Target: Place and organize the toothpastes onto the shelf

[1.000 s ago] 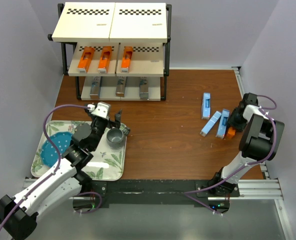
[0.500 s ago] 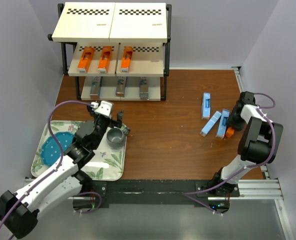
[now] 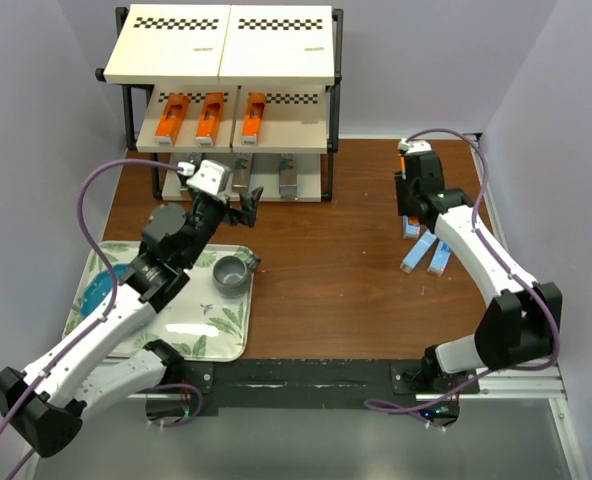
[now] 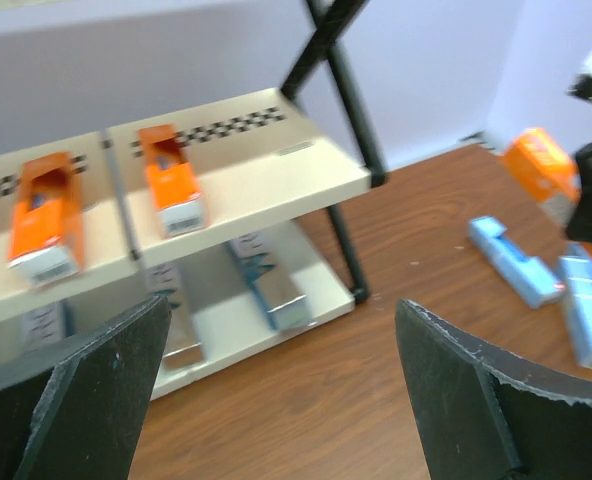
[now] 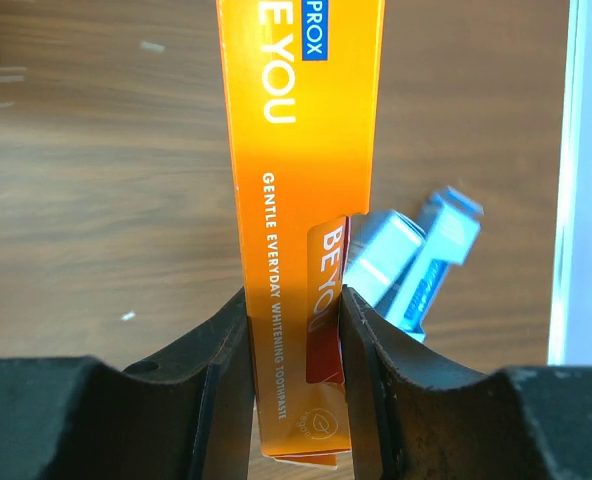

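Note:
In the right wrist view my right gripper (image 5: 296, 330) is shut on an orange toothpaste box (image 5: 296, 190), held above the table. From above, the right gripper (image 3: 409, 182) hovers near the far right of the table, over three light blue toothpastes (image 3: 420, 252). The shelf (image 3: 221, 48) stands at the back left. Its middle tier holds three orange toothpastes (image 3: 209, 115) and its bottom tier three shiny metallic ones (image 3: 241, 176). My left gripper (image 3: 244, 205) is open and empty, just in front of the shelf's bottom tier (image 4: 306, 310).
A leaf-patterned tray (image 3: 201, 325) lies at the near left with a blue plate (image 3: 101, 293) and a grey cup (image 3: 231, 274) on it. Walls close in on the left, back and right.
The right gripper closed on the orange box at the right table edge and carried it up and toward the back. The left arm swung from over the tray toward the shelf.

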Motion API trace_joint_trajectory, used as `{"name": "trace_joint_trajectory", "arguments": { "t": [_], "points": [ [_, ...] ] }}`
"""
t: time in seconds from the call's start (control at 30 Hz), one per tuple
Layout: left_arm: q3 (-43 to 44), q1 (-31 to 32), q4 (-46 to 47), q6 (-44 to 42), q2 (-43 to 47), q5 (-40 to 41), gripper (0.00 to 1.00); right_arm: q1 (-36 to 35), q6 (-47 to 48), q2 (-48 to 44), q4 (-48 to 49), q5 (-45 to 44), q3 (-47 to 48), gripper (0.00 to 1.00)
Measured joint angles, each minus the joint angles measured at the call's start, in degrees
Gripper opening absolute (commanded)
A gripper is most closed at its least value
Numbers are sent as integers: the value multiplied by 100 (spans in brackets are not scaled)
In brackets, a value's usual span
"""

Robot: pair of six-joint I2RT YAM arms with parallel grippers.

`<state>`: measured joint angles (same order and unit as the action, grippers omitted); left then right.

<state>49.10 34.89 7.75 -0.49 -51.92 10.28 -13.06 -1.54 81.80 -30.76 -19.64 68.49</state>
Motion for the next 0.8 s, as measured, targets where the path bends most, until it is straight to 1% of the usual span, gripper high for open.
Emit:
{"name": "trace_joint_trajectory", "arguments": {
  "t": [0.13,0.33,0.5,0.6,0.7,0.8],
  "points": [
    [483,0,-221,339,-372,-573,100,-787,586,-516,103,-282,-37,27],
    [1305,0,-619,831,-1143,-1663,100,-2068,1491,-1298,293,-728,-214,27],
    [1718,0,-767,1158,-1543,-2240,100,-2881,2044,-1753,396,-892,-295,29],
    [2048,-2,-994,1364,-1749,-2507,99,-3298,2345,-2000,459,-927,-348,30],
    [2376,-68,-1213,1641,-1910,-2804,98,-3563,2618,-2214,538,-894,-417,31],
    [2649,-319,-1287,2162,-2024,-3410,98,-3735,2935,-2354,616,-879,-520,32]
  ]
}}
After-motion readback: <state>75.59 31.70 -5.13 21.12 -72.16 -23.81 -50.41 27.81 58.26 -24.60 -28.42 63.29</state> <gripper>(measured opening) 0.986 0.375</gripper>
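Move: Out to the left hand's right, about 37 cm off, 7 cm farther forward and 17 cm lower, is the orange toothpaste box, held in the right gripper. From the right hand, the empty left gripper is thus about 37 cm left, 7 cm back and 17 cm up. Table blue boxes lie 16 cm below the right hand: the far one 3 cm ahead and 4 cm right, the near one 6 cm back and 7 cm right. Keeping its grip on the orange box, the right hand sweeps some 15 cm left while rising 13 cm and drawing back 10 cm, turning counter-clockwise about 45 degrees as its fingers tip up towards level. To meet it, the open left hand goes about 11 cm right, then climbs a few centimetres, swinging clockwise some 30 degrees and tipping down. They stay short of touching. ##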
